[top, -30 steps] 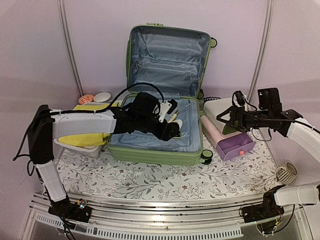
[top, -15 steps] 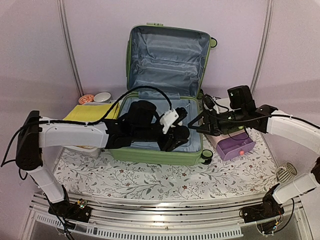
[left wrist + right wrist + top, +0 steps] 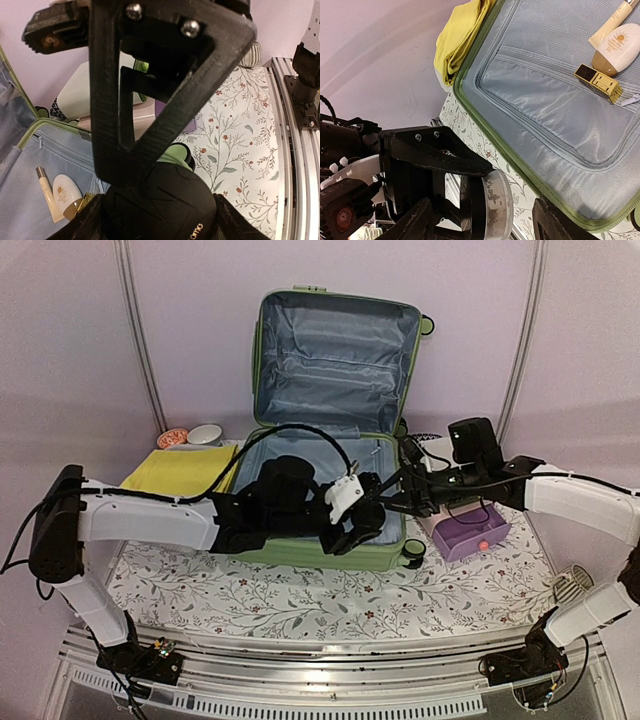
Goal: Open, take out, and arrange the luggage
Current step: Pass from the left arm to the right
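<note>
The luggage (image 3: pixel 310 552) is a light-green suitcase lying open with its lid (image 3: pixel 335 360) upright. Its grey-blue lining (image 3: pixel 555 100) holds a tube (image 3: pixel 615 17), a white bottle (image 3: pixel 620 47) and a gold box (image 3: pixel 599 80). My left gripper (image 3: pixel 362 522) hangs over the front right rim, shut on a black round case (image 3: pixel 160 200) with gold lettering. My right gripper (image 3: pixel 388 495) meets it from the right. In the right wrist view the case (image 3: pixel 492 200) shows edge-on between the right gripper's (image 3: pixel 485 222) open fingers, with a gap on each side.
A folded yellow cloth (image 3: pixel 180 468) lies left of the suitcase, with two small bowls (image 3: pixel 205 433) behind it. A white and purple box (image 3: pixel 455 515) stands at the right, under my right arm. A white perforated basket (image 3: pixel 573 585) sits near the right front.
My left gripper carried the black case from inside the suitcase forward to the right front rim. My right arm swung left from above the box to meet it, and its jaws narrowed.
</note>
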`<move>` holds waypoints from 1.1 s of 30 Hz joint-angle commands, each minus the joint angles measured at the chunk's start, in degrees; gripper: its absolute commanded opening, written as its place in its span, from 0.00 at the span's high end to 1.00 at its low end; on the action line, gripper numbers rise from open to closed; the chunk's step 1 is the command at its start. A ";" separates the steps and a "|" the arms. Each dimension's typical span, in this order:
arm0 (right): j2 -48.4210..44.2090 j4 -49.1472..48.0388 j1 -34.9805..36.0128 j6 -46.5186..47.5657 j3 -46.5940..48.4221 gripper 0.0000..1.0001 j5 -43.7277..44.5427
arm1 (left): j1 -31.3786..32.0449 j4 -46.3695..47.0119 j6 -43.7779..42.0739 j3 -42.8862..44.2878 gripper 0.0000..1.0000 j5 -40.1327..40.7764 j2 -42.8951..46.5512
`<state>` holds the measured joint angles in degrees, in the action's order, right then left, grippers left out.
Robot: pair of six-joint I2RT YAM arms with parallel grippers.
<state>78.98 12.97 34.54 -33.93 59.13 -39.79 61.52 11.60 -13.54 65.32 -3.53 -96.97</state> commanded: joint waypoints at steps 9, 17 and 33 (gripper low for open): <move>0.81 -2.29 1.30 -0.97 -2.76 0.48 -2.94 | 1.37 4.61 -2.27 -1.42 0.36 2.24 2.97; -1.15 -7.18 1.29 -4.19 -5.34 0.73 -4.12 | 1.49 5.15 -1.81 -1.69 0.26 3.19 2.80; -14.00 1.93 -17.07 -8.11 -13.94 0.74 17.21 | 0.53 7.72 4.77 -6.81 0.03 4.71 9.01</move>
<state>68.42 11.03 21.12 -40.84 47.11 -31.75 62.48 21.06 -12.03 57.08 1.80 -87.81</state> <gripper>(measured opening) 0.289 0.979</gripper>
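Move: The left hand holds the round black jar between its fingers above the open suitcase. The right hand's open fingers already straddle the jar, which sits about 2 cm below and 1 cm back and left of that hand's grip point. On the suitcase floor, about 13 cm below the right hand, the gold box lies some 7 cm ahead and 3 cm left, the white bottle some 11 cm ahead and 3 cm left. The purple drawer stands roughly 20 cm right, 3 cm ahead, 14 cm below. The right fingers close on the black jar's edges, easing about 1.5 cm down and back as they shut, while the left hand holds the jar nearly still. Only then do the left fingers open wide, that hand rising about 5 cm and drawing off left; the right, keeping its pinch, carries the jar quickly right and forward towards the purple drawer, turning some 25 degrees clockwise. ##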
